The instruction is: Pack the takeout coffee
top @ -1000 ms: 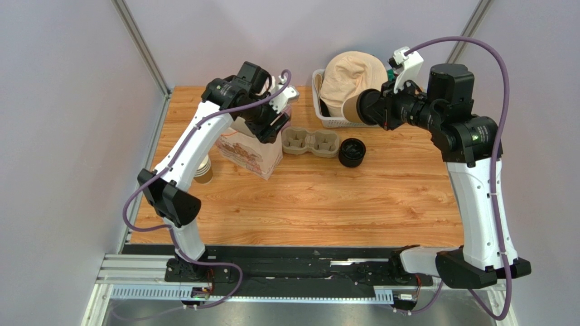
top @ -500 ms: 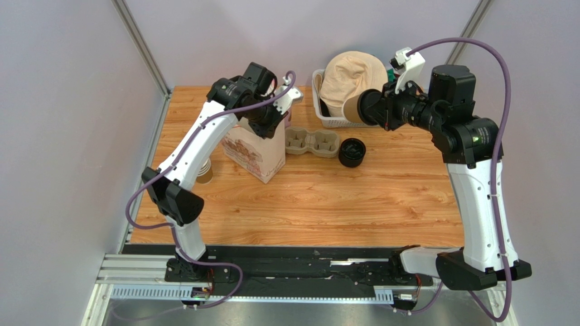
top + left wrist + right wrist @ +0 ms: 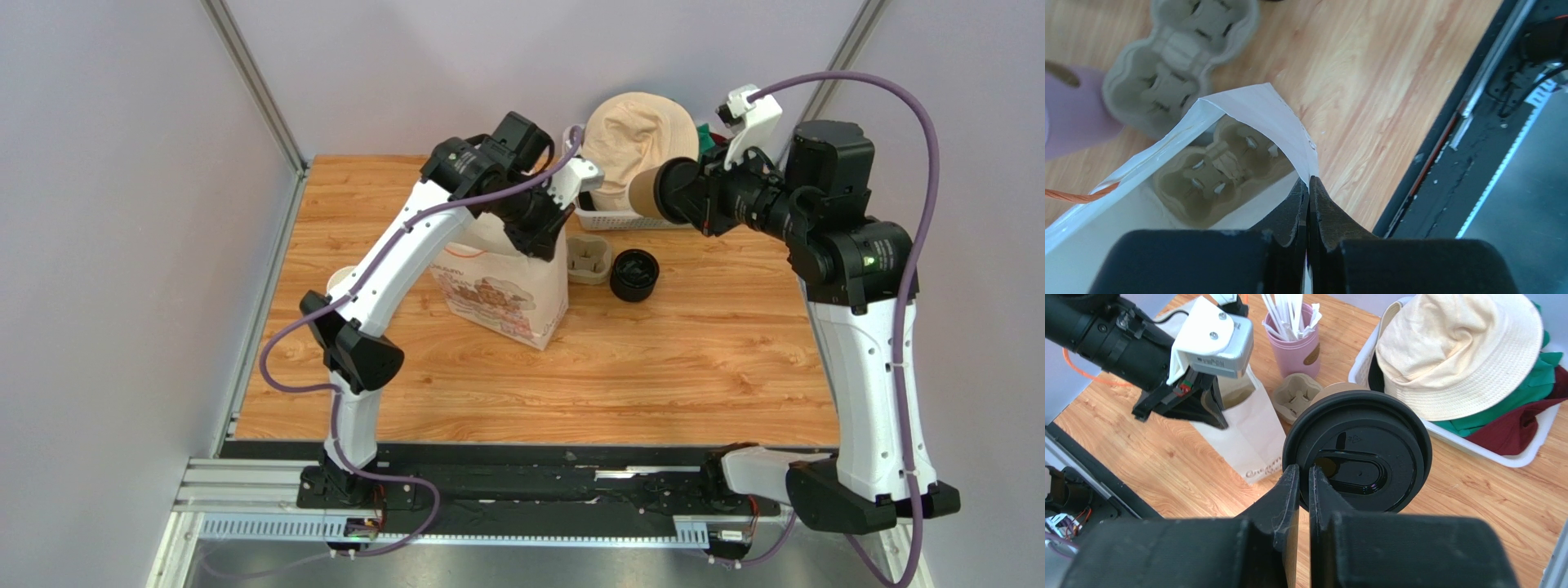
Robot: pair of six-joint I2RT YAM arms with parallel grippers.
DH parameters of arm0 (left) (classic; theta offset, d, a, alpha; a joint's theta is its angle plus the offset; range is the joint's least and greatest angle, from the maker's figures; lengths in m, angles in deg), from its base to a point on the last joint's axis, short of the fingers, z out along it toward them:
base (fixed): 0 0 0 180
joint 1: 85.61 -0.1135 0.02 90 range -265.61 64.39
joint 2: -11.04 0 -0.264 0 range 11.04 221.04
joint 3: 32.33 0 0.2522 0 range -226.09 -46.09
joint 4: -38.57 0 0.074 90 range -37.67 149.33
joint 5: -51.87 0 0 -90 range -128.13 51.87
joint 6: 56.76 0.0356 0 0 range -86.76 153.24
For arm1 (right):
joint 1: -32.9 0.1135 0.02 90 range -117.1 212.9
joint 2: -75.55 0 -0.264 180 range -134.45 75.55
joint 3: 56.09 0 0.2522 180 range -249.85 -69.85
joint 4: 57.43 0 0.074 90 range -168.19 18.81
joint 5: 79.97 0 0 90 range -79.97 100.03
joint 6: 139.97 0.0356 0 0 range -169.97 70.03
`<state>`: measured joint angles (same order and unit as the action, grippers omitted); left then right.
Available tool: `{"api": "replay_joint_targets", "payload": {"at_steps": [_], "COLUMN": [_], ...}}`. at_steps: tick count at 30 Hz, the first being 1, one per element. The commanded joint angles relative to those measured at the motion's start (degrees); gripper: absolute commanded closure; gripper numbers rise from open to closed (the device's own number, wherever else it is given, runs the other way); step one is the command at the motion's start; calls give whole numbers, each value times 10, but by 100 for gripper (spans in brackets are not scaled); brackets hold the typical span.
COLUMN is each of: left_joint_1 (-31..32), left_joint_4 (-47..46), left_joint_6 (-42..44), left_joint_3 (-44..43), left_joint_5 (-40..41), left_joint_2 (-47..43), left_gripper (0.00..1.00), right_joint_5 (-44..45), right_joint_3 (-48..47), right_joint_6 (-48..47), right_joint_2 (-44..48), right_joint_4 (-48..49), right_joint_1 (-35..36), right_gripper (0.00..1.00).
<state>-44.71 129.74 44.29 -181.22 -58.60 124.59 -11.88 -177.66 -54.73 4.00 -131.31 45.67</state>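
The takeout coffee (image 3: 642, 194), a brown paper cup with a black lid (image 3: 1358, 450), hangs sideways in the air in front of the basket. My right gripper (image 3: 1303, 471) is shut on the lid's rim. A white printed paper bag (image 3: 503, 292) stands open on the table to the cup's left. My left gripper (image 3: 1309, 184) is shut on the bag's top edge (image 3: 1257, 104) at its right corner. A moulded cup carrier (image 3: 1217, 168) lies inside the bag.
A second cup carrier (image 3: 589, 257) and a stack of black lids (image 3: 634, 275) sit right of the bag. A pink cup of straws (image 3: 1293, 346) stands behind it. A white basket (image 3: 1475, 444) holding a beige hat (image 3: 1462, 349) and clothes is at the back.
My left gripper shut on the bag's rim and pulled the bag right, toward the table's middle. The right arm with the cup barely shifted.
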Motion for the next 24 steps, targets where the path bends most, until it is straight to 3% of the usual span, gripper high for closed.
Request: {"api": "replay_joint_targets", "payload": {"at_steps": [1,3,6,7,10,17,20,24], "left_joint_1": [33,45,63,66,66,62,52,23], "left_joint_4": [6,-8,-29,-34,-51,-115,-156,-155], "left_joint_6": [-35,-46,-59,-61,-72,-53,-38,-12], "left_joint_3": [-62,-82,-94,-94,-99,-116,-92,-73], "left_joint_5": [-80,-92,-101,-104,-117,-95,-40,101], "left_joint_2": [25,37,48,50,56,-7,-65,-115], "left_gripper": [91,86,58,42,30,13,6,4], "right_joint_5": [10,13,13,13,14,1,-9,-49], "right_joint_3": [-6,-6,-6,-6,-6,-6,-6,-14], "right_joint_6": [8,7,9,9,9,16,19,22], "right_joint_2": [25,30,38,41,48,57,55,48], "right_joint_4": [30,31,31,32,32,34,34,28], "right_joint_1": [-20,-30,-41,-46,-61,-89,-91,-91], "right_gripper": [100,100,100,100,100,100,100,100]}}
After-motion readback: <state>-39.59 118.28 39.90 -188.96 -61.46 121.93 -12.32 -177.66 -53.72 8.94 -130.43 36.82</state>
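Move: The left gripper still pinches the bag's near right top corner; the bag's middle lies about 10 cm ahead, 7 cm to its left and 13 cm below. From that gripper, the black lids sit roughly 16 cm ahead and 16 cm right, the empty cup carrier outside the bag some 21 cm ahead and 3 cm right, both about 23 cm down. The right hand has the bag's middle about 11 cm ahead, 24 cm left, 27 cm below. Bring the left gripper right and back about 8 and 4 cm with the bag's corner, opening the fingers wide on the way to let go, then lift some 9 cm clear above the bag, easing forward, fingers swinging about 20 degrees up towards the right. Meanwhile keep the lidded cup in the right gripper and carry it about 4 cm right, away from the bag, rising slightly. ##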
